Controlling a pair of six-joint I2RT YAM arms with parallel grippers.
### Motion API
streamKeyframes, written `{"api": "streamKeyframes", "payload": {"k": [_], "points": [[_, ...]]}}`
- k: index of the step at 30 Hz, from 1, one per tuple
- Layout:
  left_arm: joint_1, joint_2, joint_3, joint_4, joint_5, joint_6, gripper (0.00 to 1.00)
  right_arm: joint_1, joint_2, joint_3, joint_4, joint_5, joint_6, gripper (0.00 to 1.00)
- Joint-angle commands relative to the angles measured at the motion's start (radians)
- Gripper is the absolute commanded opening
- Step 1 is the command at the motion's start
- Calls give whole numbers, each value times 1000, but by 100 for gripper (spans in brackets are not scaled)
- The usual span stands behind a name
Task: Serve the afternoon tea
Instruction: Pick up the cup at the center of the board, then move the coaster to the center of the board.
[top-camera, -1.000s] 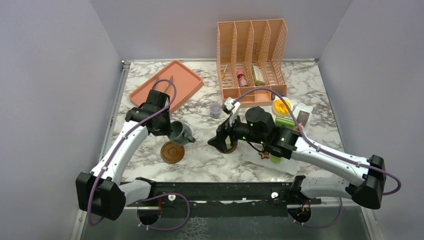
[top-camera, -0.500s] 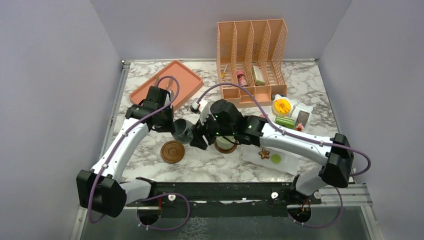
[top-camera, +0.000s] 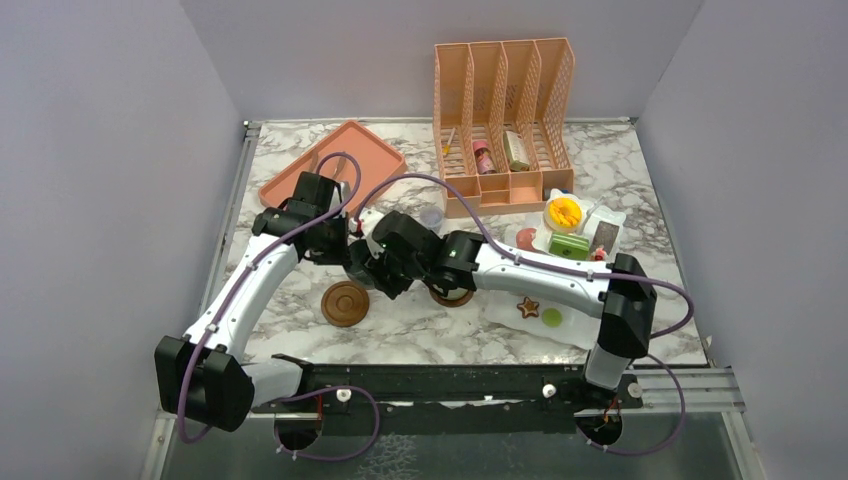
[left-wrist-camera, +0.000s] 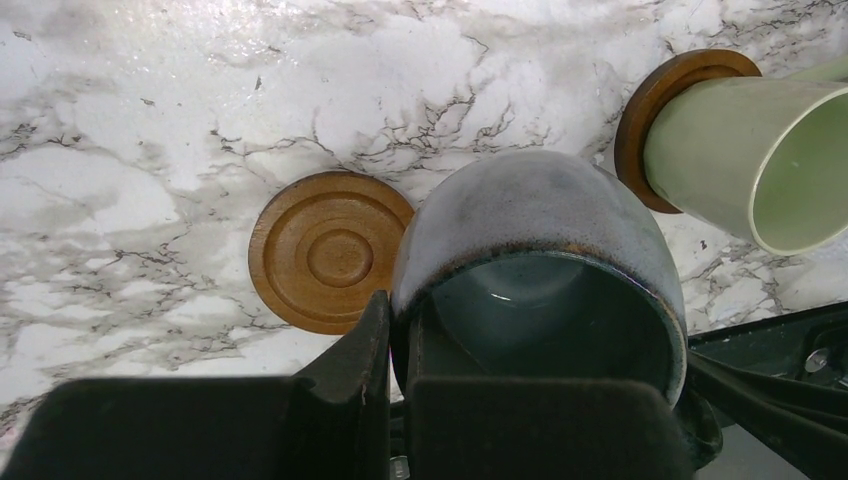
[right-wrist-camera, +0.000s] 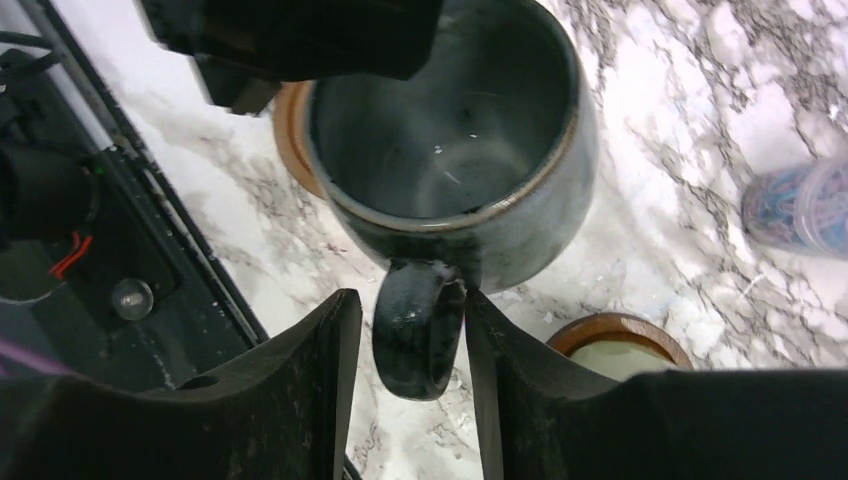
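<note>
My left gripper (left-wrist-camera: 398, 320) is shut on the rim of the grey-blue mug (left-wrist-camera: 540, 220), one finger inside and one outside, and holds it above the marble top. My right gripper (right-wrist-camera: 405, 300) straddles the mug's handle (right-wrist-camera: 417, 325). Its right finger touches the handle and a narrow gap shows at its left finger. In the top view both grippers meet at the mug (top-camera: 360, 263). An empty brown coaster (left-wrist-camera: 330, 250) lies beside it to the left. The pale green mug (left-wrist-camera: 745, 150) stands on the other coaster (left-wrist-camera: 650, 100). Toy cookies and cakes (top-camera: 565, 213) lie on a white tray (top-camera: 590, 330).
A peach tray (top-camera: 335, 170) lies at the back left and a peach file organiser (top-camera: 505, 110) with a small pink bottle (top-camera: 483, 157) stands at the back. A tiny lilac cup (right-wrist-camera: 800, 205) stands just beyond the mugs. The dark base rail (top-camera: 450, 380) runs along the near edge.
My right arm has swung left from the pale green mug to the grey-blue mug, and its jaws have narrowed around the handle. My left gripper has kept hold of the mug's rim.
</note>
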Motion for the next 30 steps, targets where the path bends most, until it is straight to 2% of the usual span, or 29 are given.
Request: {"api": "streamKeyframes", "payload": {"k": [1,6,8,9,10,12,14,18,21,26,30], "points": [[-4,-17,57,36,109,-8,0,10,28,21,-19,102,-24,41],[-4,-28,66,36,134,-27,0,10,10,-33,60,58,-56,25],[-4,-27,69,37,152,-35,0,10,-4,-66,108,60,-65,15],[-4,-27,70,39,158,-40,4,10,-12,-83,135,60,-70,9],[-4,-29,73,39,158,-44,13,10,-19,-96,161,61,-77,2],[-4,-33,78,39,152,-56,36,10,-41,-123,198,76,-63,1],[-3,-45,81,39,134,-76,53,10,-74,-157,239,88,-54,1],[-3,-72,92,38,98,-119,67,10,-161,-238,335,129,-44,1],[-1,-90,106,44,52,-158,71,10,-211,-276,373,160,-37,1],[11,-136,77,71,-101,-260,70,10,-284,-308,403,220,-16,1],[48,-175,1,106,-132,-356,68,10,-356,-345,438,259,0,1]]}}
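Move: The dark cup hangs clear of the table with its left wall pinched by the left hand; its middle is about 5 cm right, 2 cm back and 3 cm below that hand. Its handle, 9 cm right, 4 cm back and 3 cm below, sits within 1 cm of the right hand point, between open fingers. From the right hand, the bare coaster is 10 cm left, level fore and aft, 9 cm down; the green cup about 12 cm right, 2 cm ahead, 5 cm down. The dark cup's handle gets pinched as the right fingers close around it; then the left fingers open wide, let go of the cup's wall and climb about 6 cm clear, edging forward late on. Now alone on the handle, the right hand dips about 5 cm while carrying the cup some 4 cm right, away from the bare coaster, then rises again to slightly above its starting height. ##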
